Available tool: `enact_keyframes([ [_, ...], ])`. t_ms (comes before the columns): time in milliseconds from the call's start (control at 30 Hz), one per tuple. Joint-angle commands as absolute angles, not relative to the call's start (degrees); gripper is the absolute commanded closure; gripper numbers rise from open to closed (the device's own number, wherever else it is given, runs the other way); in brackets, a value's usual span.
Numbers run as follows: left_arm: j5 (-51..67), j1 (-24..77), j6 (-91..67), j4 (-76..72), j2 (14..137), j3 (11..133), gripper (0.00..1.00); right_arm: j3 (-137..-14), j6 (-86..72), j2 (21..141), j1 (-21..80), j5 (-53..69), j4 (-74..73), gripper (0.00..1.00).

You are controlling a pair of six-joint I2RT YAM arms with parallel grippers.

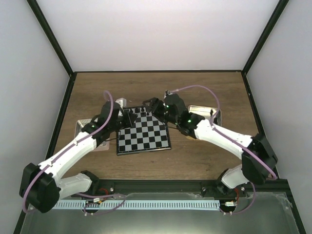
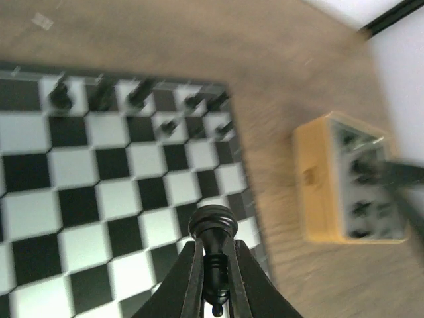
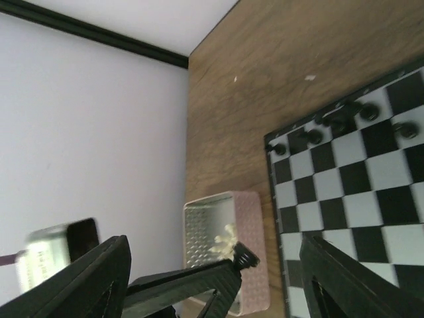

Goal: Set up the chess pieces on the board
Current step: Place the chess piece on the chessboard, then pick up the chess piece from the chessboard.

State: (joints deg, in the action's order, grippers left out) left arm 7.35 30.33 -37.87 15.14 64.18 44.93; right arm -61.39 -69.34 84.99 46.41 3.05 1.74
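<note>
The board (image 1: 144,136) lies flat in the middle of the table, also seen in the left wrist view (image 2: 79,199) and the right wrist view (image 3: 358,192). Several black chess pieces (image 2: 99,96) stand along its far rows (image 3: 341,119). My left gripper (image 2: 213,248) hangs over the board's far part (image 1: 129,118), shut on a black chess piece (image 2: 212,224) whose round base points away from the fingers. My right gripper (image 3: 213,245) is open wide near the board's far edge (image 1: 152,105) with nothing between its fingers. The left gripper's tip and its piece (image 3: 246,255) show in the right wrist view.
A pink tray (image 3: 248,225) with pale pieces inside sits left of the board (image 1: 87,127). A yellow-sided tin (image 2: 318,185) holding dark pieces stands right of the board (image 1: 204,112). White walls with black frame rails enclose the table.
</note>
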Motion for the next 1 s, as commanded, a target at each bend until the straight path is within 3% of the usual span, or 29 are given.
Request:
enact_keyframes([
  [0, 4.84, 30.41, -30.06, 36.39, 68.59, 49.48, 0.96, -58.17, -59.28, 79.65, 45.7, -5.96, -2.05, 0.28],
  [367, 5.54, 30.41, -20.75, 48.9, 86.22, 58.08, 0.95, -49.61, -56.89, 75.13, 45.67, -10.06, -6.24, 0.28],
  [533, 4.83, 30.41, -19.1, 49.96, 91.63, 60.77, 0.83, -48.99, -56.48, 74.62, 45.68, -10.76, -6.89, 0.28],
  [667, 3.23, 30.41, -19.74, 49.58, 91.83, 62.48, 0.58, -49.06, -56.53, 74.48, 45.67, -10.56, -7.29, 0.27],
  [767, 2.77, 30.41, -20.93, 48.24, 90.8, 62.36, 0.5, -48.87, -56.68, 74.62, 45.62, -10.38, -7.53, 0.27],
  [967, 2.21, 30.41, -24.85, 43.82, 87.24, 57.63, 0.5, -48.19, -56.99, 74.36, 45.69, -10.85, -8.52, 0.27],
])
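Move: The black chess piece in the left gripper goes to the near left part of the board, about 4 cm back, 3 cm left and 17 cm below the hand. The nearest standing black pawn is some 9 cm ahead, 4 cm right and 15 cm below; the pink tray of white pieces lies about 20 cm left, 2 cm back and 16 cm below. From the empty right gripper that spot is roughly 8 cm back, 6 cm left and 21 cm down. Bring the left gripper down about 13 cm onto the near left of the board, drifting some 4 cm back and 3 cm left while the slanted fingers swing to point straight down; open them about halfway to let go of the black piece and start to rise, easing forward. Meanwhile draw the open right gripper about 8 cm right and 7 cm down, away from the left hand, then hold it there. ##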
